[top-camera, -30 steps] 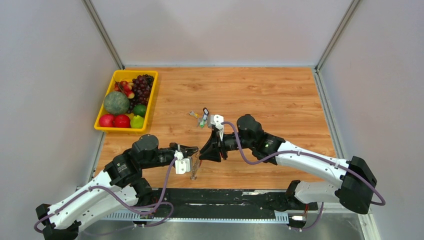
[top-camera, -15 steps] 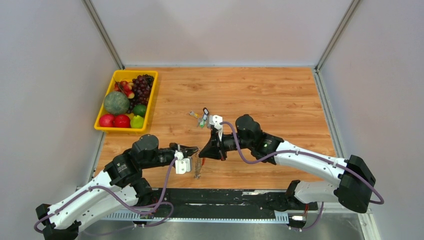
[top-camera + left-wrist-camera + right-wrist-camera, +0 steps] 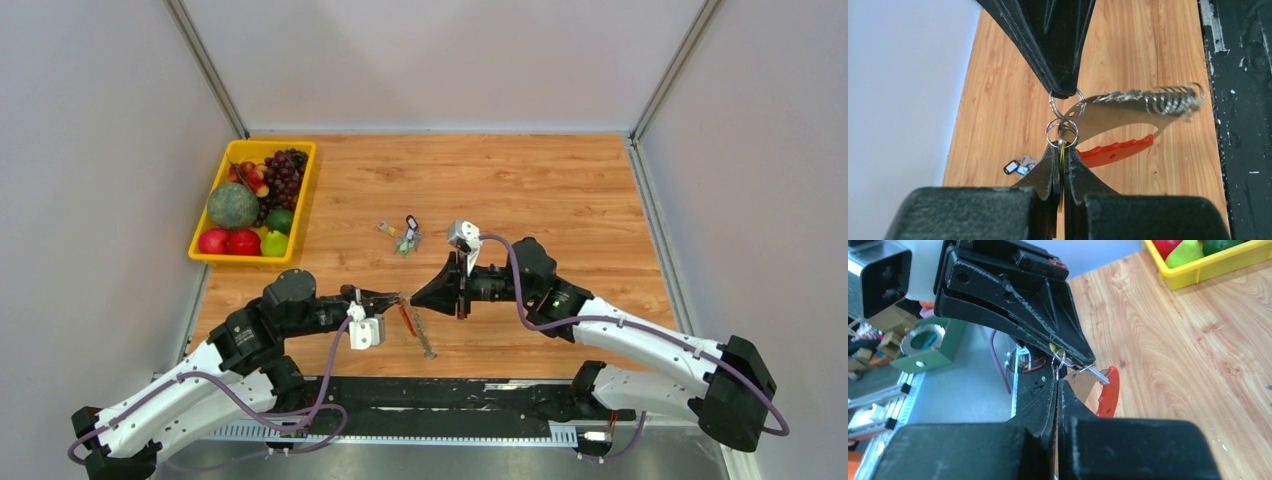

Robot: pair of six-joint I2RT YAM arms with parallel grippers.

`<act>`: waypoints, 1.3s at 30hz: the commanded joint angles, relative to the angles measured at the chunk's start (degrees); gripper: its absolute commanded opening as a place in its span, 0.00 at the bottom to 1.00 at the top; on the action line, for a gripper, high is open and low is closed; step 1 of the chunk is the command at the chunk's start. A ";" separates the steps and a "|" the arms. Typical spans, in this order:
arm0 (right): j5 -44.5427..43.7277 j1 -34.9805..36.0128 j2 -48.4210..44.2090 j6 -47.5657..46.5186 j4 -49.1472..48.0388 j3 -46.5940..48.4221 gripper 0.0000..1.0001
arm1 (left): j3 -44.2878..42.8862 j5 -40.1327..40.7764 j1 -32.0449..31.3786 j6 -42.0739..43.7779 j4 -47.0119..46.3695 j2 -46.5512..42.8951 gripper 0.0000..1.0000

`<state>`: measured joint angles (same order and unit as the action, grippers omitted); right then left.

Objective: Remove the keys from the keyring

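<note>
The keyring, a red loop (image 3: 1115,150) with a silver plate, hangs in the air between my two grippers, low over the table near its front edge. Small split rings line its far side; from above the keyring (image 3: 408,320) and rings (image 3: 426,346) trail toward the lower right. My left gripper (image 3: 1062,147) is shut on a yellow-headed key that carries a small split ring (image 3: 1062,132). My right gripper (image 3: 1058,381) comes in tip to tip against it and is shut on another small ring (image 3: 1062,104) linked to the plate. Red keyring (image 3: 1108,395) shows beside its fingers.
A small key cluster with coloured tags (image 3: 403,236) lies on the wooden table (image 3: 560,200) behind the grippers. A yellow tray of fruit (image 3: 298,200) stands at the back left. The black base rail (image 3: 450,395) runs along the near edge.
My right gripper has shut and drawn back to the right. The keyring, which hung straight down under the left gripper, has swung out toward the lower right. The left arm has held still.
</note>
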<state>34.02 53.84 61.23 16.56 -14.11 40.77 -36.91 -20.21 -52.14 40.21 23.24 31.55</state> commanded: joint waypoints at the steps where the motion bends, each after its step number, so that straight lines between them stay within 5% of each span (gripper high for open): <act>1: -2.28 -2.20 -3.60 11.99 -13.62 -4.00 0.00 | -0.68 -0.54 -0.06 0.49 -1.36 -0.41 0.00; 4: -4.47 -2.92 -4.76 16.17 -17.88 -6.80 0.01 | -0.65 -0.57 0.00 0.49 -1.36 -0.35 0.00; 7: -4.45 -2.91 -4.49 15.62 -16.66 -6.90 0.32 | -0.67 -0.46 -0.06 0.47 -1.39 -0.40 0.00; 10: -4.43 -2.90 -5.04 11.89 -12.84 -5.71 0.43 | -0.65 -0.57 -0.01 0.42 -1.33 -0.44 0.00; 17: 0.77 -2.90 -3.46 -1.96 -1.33 0.48 0.45 | -0.70 -0.67 -0.07 0.42 -1.37 -0.43 0.00; 25: 3.34 -0.22 -0.59 -13.47 1.23 2.61 0.46 | -0.68 -0.68 -0.07 0.49 -1.33 -0.50 0.00; 39: -0.98 3.97 2.23 -21.66 2.42 3.66 0.43 | -0.68 -1.01 -0.04 0.58 -1.32 -0.60 0.00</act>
<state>34.96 57.08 62.76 -1.69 -11.35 41.56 -36.91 -20.43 -52.36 40.21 23.40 31.51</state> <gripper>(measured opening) 0.440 0.022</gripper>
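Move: My shut right fingertips hold the upper of the linked rings. The rings' middle lies about 2 cm to the right hand's left, and some 2 cm to the right of my left hand, which grips the key they hang from. The red-edged plate hangs below them, its middle about 6 cm under my right hand and 2 cm back. The loose keys lie on the table roughly 20 cm ahead of the right hand, 2 cm to its left and 20 cm down. I finish a short tug on the upper ring with my right hand, forward, to the right and slightly up, drawing my left hand along about half a centimetre, then open the fingers nearly halfway and let go. I lift 1 cm more, then swing back 2 cm, down 3.5 cm and left 2 cm towards the rings, rolling some 25 degrees so the front side rises. My left hand keeps its grip on the key. ##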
